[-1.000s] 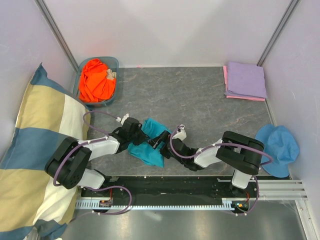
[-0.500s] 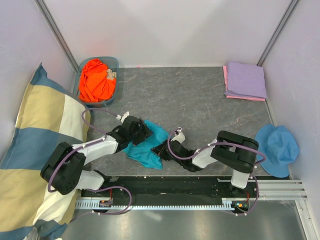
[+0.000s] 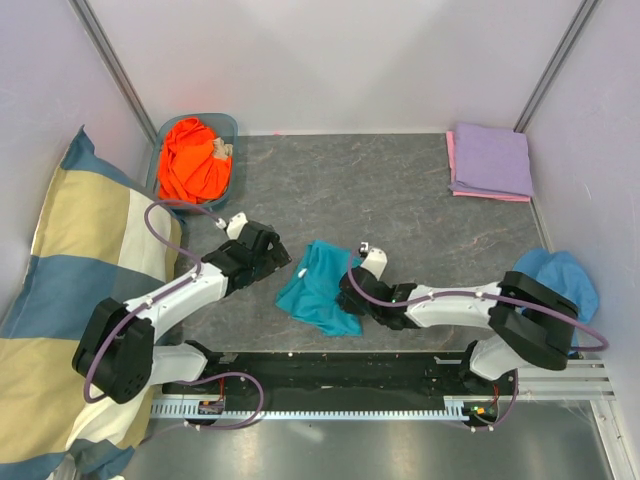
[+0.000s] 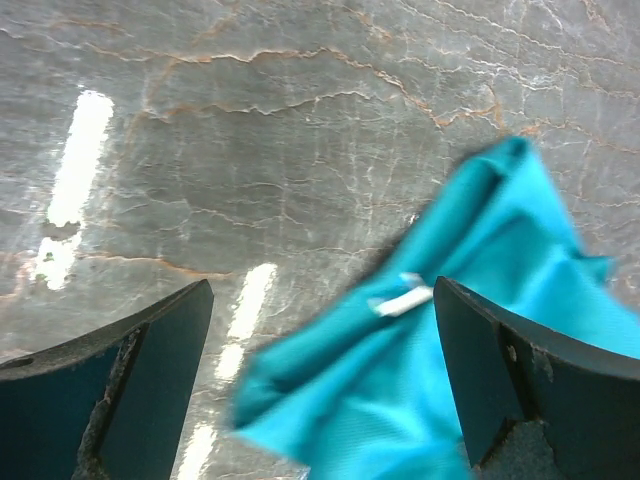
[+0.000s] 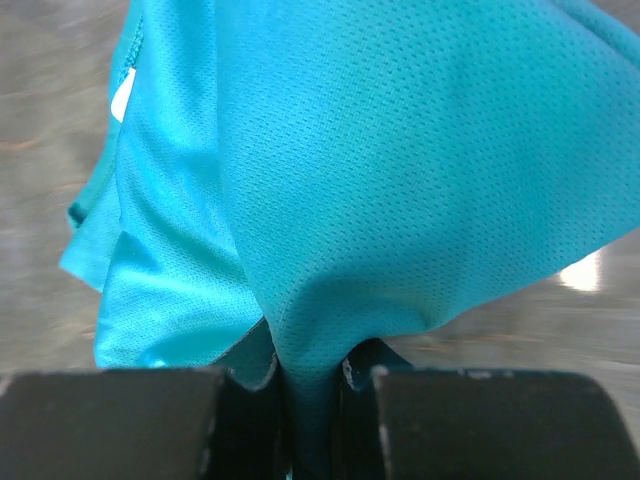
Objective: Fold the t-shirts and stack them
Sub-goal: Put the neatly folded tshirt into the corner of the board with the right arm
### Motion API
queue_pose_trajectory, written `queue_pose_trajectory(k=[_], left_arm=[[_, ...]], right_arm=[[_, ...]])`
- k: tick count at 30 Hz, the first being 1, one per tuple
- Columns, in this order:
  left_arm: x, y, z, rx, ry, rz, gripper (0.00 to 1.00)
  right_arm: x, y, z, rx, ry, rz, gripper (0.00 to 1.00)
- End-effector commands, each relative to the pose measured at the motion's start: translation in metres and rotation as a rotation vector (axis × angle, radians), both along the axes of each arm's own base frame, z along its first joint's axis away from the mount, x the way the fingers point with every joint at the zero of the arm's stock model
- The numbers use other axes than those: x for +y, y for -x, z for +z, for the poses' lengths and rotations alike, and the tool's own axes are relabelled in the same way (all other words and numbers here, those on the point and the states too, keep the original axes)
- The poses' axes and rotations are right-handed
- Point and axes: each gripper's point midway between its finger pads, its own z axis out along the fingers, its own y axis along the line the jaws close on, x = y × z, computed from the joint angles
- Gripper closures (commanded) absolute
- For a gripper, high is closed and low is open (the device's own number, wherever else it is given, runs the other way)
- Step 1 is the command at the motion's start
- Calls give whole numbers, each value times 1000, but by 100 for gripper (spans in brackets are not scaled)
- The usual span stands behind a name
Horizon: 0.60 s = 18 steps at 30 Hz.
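A crumpled teal t-shirt (image 3: 318,287) lies on the grey table near the front, between the two arms. My right gripper (image 3: 350,292) is shut on a fold at its right side; the teal cloth (image 5: 400,170) is pinched between the jaws and fans out ahead. To the shirt's left my left gripper (image 3: 281,262) stands open, its fingers (image 4: 150,370) wide apart with the teal t-shirt (image 4: 440,350) loose in front of them. An orange t-shirt (image 3: 193,160) is bunched in the blue basket (image 3: 230,125). A folded lavender t-shirt (image 3: 492,158) tops a pink one (image 3: 452,150) at the back right.
A big checked pillow (image 3: 70,290) fills the left side, close to the left arm. A blue bucket hat (image 3: 560,285) lies at the right edge behind the right arm. Purple-tinted walls enclose the table on three sides.
The left gripper let go of the teal t-shirt and drew back left. The right gripper shut on the shirt and moved right with it, dragging the cloth along.
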Motion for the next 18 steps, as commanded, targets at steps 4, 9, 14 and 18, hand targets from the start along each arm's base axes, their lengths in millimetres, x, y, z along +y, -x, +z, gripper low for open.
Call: queue_pose_trajectory(k=[4,9,14,18], left_arm=[[17,9,-2,-8,-65,-1,0],[10,10,-3,-2,-42,-30,0],[8,10,-7,5,-44,-49,0],[2,13,-13,27,-31,-81,0]], right_arm=[[-84,-42,35,-77,311,-10,100],[-110,-101,62,-115,454,5,100],[-121,-166,62,-81,736,127,100],[-150,-222,61,-69,806,64,100]])
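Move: In the far right corner lies the purple folded shirt, the top of the stack, about 29 cm ahead of the right hand, 30 cm to its right and about level with it. The teal t-shirt is already pinched in that hand; its bulk lies some 5 cm left and 2 cm ahead. The blue hat is roughly 43 cm right and 2 cm ahead. From the left hand, the purple folded shirt lies about 21 cm ahead, 41 cm right and 4 cm lower. Keeping its pinch on the teal t-shirt's right side, the right hand sweeps first to the right, then curves forward towards the stack in the far right corner, some 18 cm forward and 11 cm right overall, rising about 6 cm. The wrist rolls about 35 degrees, its left side sinking, so the fingers swing from pointing leftward to forward and down. ##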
